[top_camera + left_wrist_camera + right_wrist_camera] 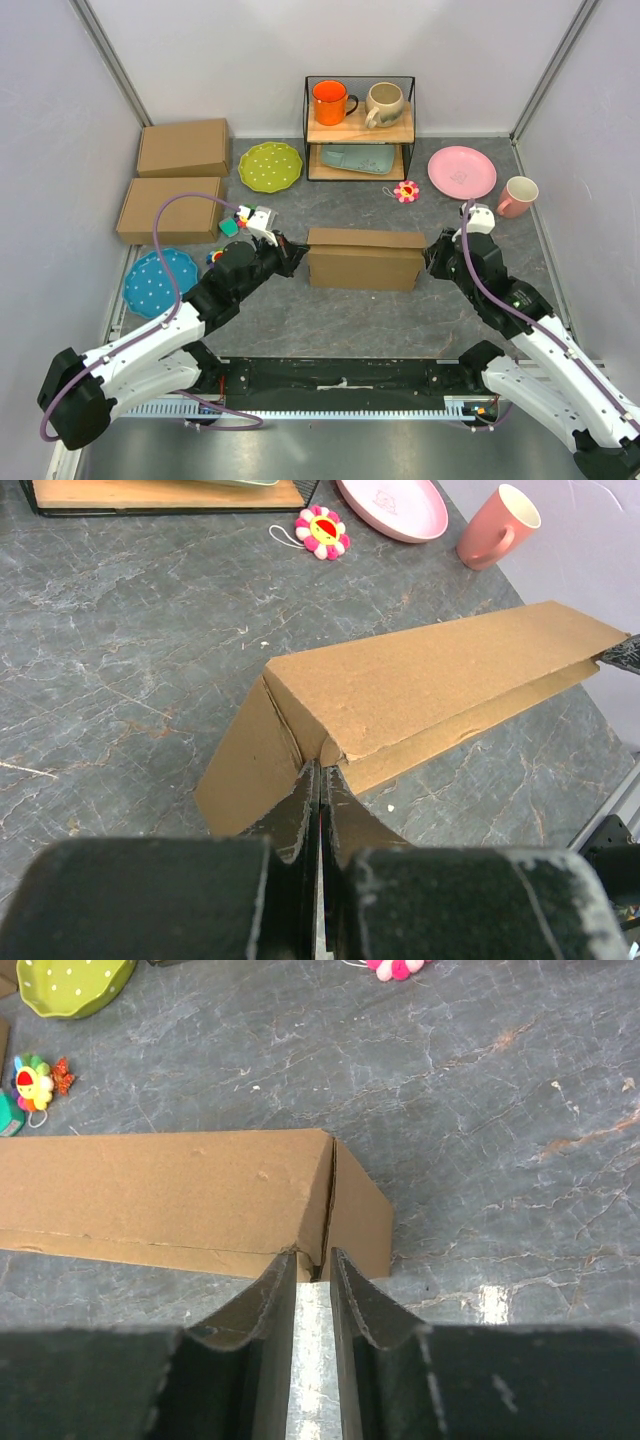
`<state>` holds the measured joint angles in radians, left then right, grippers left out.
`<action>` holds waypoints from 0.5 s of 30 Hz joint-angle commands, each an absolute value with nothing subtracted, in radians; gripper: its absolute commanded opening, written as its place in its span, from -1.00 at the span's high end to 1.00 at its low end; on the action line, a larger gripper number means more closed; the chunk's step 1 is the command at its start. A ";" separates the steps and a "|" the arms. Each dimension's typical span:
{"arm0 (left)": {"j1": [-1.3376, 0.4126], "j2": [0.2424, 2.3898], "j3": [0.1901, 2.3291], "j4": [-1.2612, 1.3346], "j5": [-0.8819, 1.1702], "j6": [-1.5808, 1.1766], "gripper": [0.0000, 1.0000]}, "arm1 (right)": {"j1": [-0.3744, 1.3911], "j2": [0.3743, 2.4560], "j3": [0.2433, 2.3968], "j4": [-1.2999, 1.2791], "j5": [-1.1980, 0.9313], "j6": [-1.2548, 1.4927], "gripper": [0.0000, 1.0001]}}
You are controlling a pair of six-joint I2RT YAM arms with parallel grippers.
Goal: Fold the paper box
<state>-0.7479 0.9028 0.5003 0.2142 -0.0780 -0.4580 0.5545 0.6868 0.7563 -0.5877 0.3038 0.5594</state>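
Note:
The paper box (365, 258) is a closed, shallow brown cardboard box lying lengthwise at the table's middle, with one gripper at each end. My left gripper (297, 255) is shut, and its tips (321, 770) press against the upper corner of the box's left end (250, 770), with nothing between the fingers. My right gripper (432, 255) is open by a narrow gap. Its tips (313, 1257) touch the near corner of the box's right end (360, 1220), at the seam between the end flap and the front wall (160, 1195). The box's corner shows between its fingers.
Two ready-made brown boxes (183, 147) (170, 208) lie at the back left. A green plate (270, 165), a blue plate (160, 280) and small toys (228, 228) are on the left. A wire shelf (360, 128) with mugs stands behind. A pink plate (461, 171), pink mug (517, 196) and flower toy (406, 191) are at the right.

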 commanded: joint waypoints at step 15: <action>-0.753 0.942 0.514 0.107 -0.061 -0.425 0.97 | 0.557 0.712 0.752 -0.621 0.357 0.575 1.00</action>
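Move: The paper box stands on edge between the hands. Its middle lies about 13 cm left of the right hand, 2 cm ahead and 9 cm below, with its near upper corner right at the open fingers; from the left hand it is some 14 cm right, 2 cm ahead and 9 cm below. The flower toy lies about 25 cm ahead of the right hand and 2 left, the pink plate roughly 30 ahead and 11 right, both some 19 cm lower. The right hand eases forward only about half a centimetre and shuts its fingers from roughly a third open, pinching the thin cardboard edge at the box's near upper right corner, then stays there shut with the wrist hardly turning. The left hand holds almost still with its fingers already shut at the opposite upper corner, its tips still on the end tab, so the box stays steadied between both hands. ##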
